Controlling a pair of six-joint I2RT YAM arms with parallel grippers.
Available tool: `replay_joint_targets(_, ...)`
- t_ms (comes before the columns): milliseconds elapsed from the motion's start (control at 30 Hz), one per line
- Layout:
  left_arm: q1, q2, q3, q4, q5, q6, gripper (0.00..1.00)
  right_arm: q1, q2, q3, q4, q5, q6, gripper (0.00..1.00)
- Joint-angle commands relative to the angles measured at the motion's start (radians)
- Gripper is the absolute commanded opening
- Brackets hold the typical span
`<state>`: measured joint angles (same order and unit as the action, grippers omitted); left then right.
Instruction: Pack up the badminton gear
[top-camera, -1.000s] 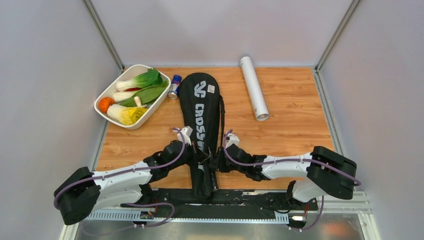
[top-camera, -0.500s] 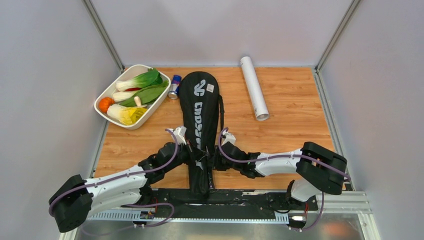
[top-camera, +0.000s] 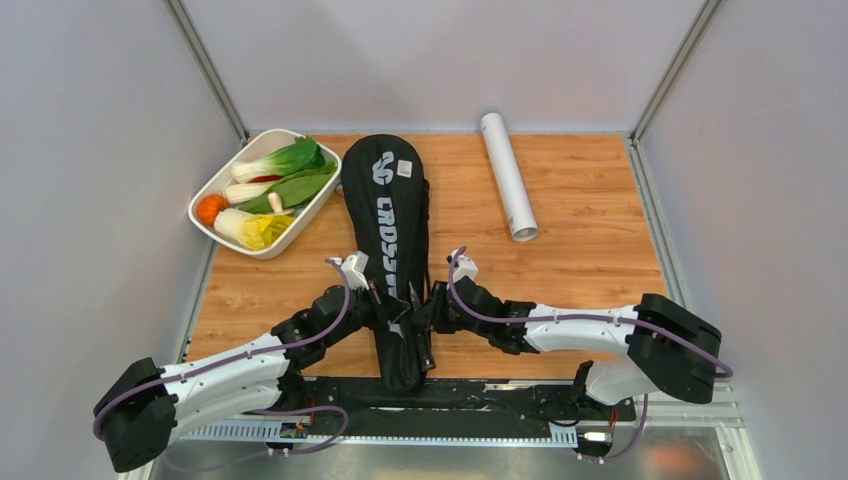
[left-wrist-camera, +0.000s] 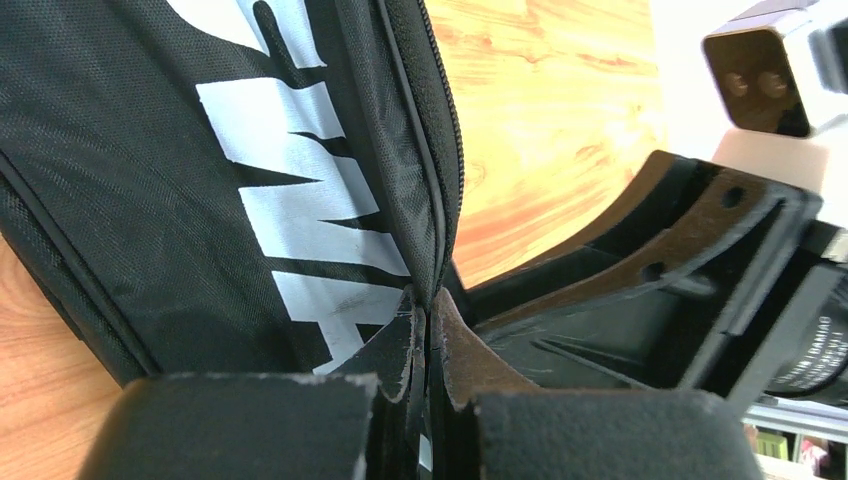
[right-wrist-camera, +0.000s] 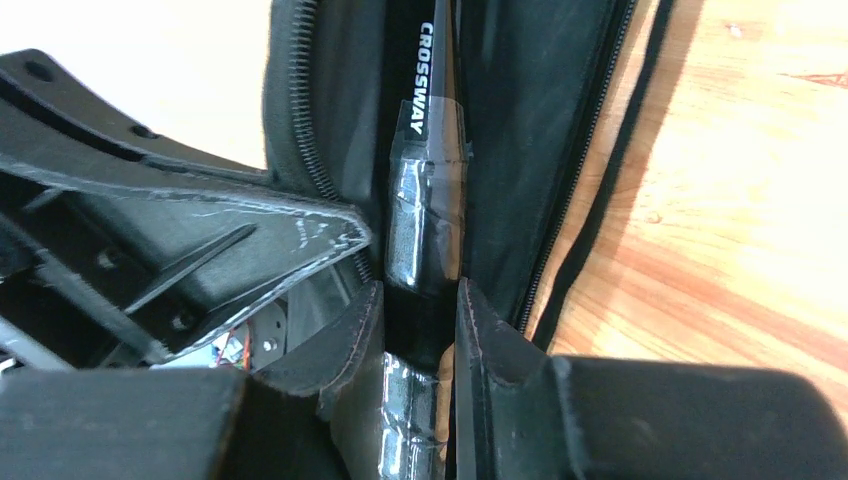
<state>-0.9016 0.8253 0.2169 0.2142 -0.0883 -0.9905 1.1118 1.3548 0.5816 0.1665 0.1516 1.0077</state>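
Observation:
The black "CROSSWAY" racket bag (top-camera: 385, 190) lies lengthwise down the middle of the table, its narrow end toward the arm bases. My left gripper (top-camera: 392, 306) is shut on the bag's edge fabric (left-wrist-camera: 425, 250) beside the zipper, seen close in the left wrist view (left-wrist-camera: 428, 318). My right gripper (top-camera: 427, 308) is shut on a glossy black racket handle (right-wrist-camera: 425, 210) that runs into the open bag (right-wrist-camera: 520, 120); its fingers (right-wrist-camera: 420, 305) clamp both sides. The racket heads are hidden inside the bag. A white tube (top-camera: 507, 175) lies on the wood at the back right.
A white tray (top-camera: 205, 200) of vegetables sits at the back left, close to the bag's wide end. Grey walls enclose the table on three sides. Bare wood (top-camera: 590, 250) shows right of the bag and between the tube and the right arm.
The bag's wide end has swung left toward the tray and now covers the drink can. Both grippers moved slightly with it, keeping their grips.

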Motion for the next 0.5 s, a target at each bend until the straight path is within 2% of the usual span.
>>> replay_joint_targets(0,-0.028,-0.008,-0.014,0.007,0.176,-0.024,0.0,-0.055,0.059,0.087,0.211,0.194,-0.013,0.06)
replay_joint_targets(367,-0.028,-0.012,-0.043,0.081,0.2,-0.07,0.0,-0.057,0.228,0.112,0.308,0.196,0.033,0.06)
replay_joint_targets(467,-0.029,0.001,-0.057,0.094,0.194,-0.065,0.0,-0.057,0.251,0.131,0.28,0.199,0.057,0.08)
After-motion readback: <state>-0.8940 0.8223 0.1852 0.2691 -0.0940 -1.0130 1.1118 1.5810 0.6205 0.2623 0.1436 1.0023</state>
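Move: Right hand, holding the racket by its wrapped handle: the bag's open pocket lies roughly 6 cm below and 2 cm to the left. The flap edge pinched by the left hand is some 3 cm ahead and 3 cm left of the right hand, the racket butt about 10 cm back and 2 cm right. From the left hand, that pocket is about 3 cm back, 1 cm right and 8 cm down. Still gripping the racket handle, the right hand carries it down into the open pocket, about 5 cm, easing a little to the left beside the raised flap towards the end, with its wrist tipping only slightly. The left hand stays put and keeps the flap edge pinched shut between its fingertips, holding the opening up. ##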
